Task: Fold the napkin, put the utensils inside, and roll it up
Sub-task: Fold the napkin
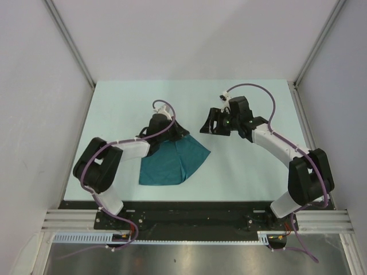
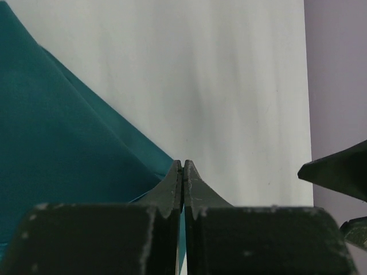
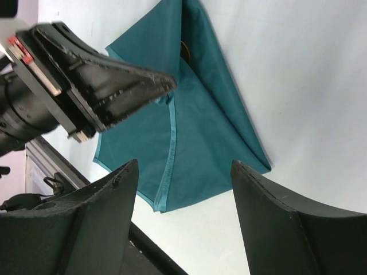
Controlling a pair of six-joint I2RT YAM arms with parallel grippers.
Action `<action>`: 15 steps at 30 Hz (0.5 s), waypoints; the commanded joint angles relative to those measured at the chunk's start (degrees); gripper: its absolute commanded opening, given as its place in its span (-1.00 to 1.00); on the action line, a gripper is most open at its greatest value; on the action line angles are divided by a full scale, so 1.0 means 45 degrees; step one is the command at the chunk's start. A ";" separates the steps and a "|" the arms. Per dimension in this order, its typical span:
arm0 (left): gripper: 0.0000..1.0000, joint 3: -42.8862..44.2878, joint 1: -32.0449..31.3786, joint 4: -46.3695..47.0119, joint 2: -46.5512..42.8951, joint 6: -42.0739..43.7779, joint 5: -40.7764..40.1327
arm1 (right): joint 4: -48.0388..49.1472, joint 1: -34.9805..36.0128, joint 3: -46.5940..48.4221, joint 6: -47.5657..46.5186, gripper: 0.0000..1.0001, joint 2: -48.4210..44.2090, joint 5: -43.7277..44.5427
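The teal napkin (image 1: 172, 163) lies left of the table's centre, drawn up into a tent-like peak at its far side. My left gripper (image 1: 174, 128) is shut on that peak; in the left wrist view a strip of napkin (image 2: 57, 143) shows between the closed fingers of the left gripper (image 2: 183, 163). My right gripper (image 1: 210, 122) hovers open to the right of the cloth, nothing between its fingers. From the right wrist view, the right gripper (image 3: 184, 164) looks onto the napkin (image 3: 200, 132) and the left gripper (image 3: 167, 86). The utensils are hidden, except perhaps a brown sliver (image 3: 184, 51) at a fold.
The pale table (image 1: 258, 172) is walled by grey panels on the left, back and right. A black base rail (image 1: 189, 211) runs along the near edge, close to the napkin's near hem.
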 commanded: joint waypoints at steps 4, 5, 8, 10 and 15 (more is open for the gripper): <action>-1.00 -0.0794 -0.1123 0.0990 -0.0727 -0.0941 -0.0652 | 0.0606 0.0106 -0.0370 -0.0098 0.41 -0.0664 0.0377; -1.00 -0.0814 -0.1241 0.0991 -0.0650 -0.1039 -0.0711 | 0.0606 0.0125 -0.0409 -0.0098 0.41 -0.0664 0.0396; -1.00 -0.0853 -0.1767 0.1185 -0.0571 -0.1487 -0.0770 | 0.0586 0.0125 -0.0448 -0.0078 0.41 -0.0722 0.0435; -1.00 -0.0833 -0.1944 0.1186 -0.0473 -0.1586 -0.0925 | 0.0606 0.0125 -0.0448 -0.0078 0.41 -0.0723 0.0455; -1.00 -0.0755 -0.2257 0.1068 -0.0045 -0.2074 -0.0829 | 0.0547 0.0125 -0.0448 -0.0098 0.41 -0.0742 0.0513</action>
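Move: The left hand already pinches the napkin's folded-over far corner. From this hand, the napkin's right-hand corner lies about 10 cm to the right and 7 cm back, some 6 cm below. At similar height, the spoon's bowl is roughly 7 cm to the left and level with it, and the napkin's near tip is about 23 cm back and 2 cm left. From the right hand, that right-hand corner is around 10 cm back, 2 cm right and 13 cm below. Back and to its right, about 5 cm each way and slowing, the left hand draws the pinched far corner of the napkin across the fold towards the right-hand corner, sinking only slightly. Its fingers stay shut on the cloth and the wrist barely turns. ##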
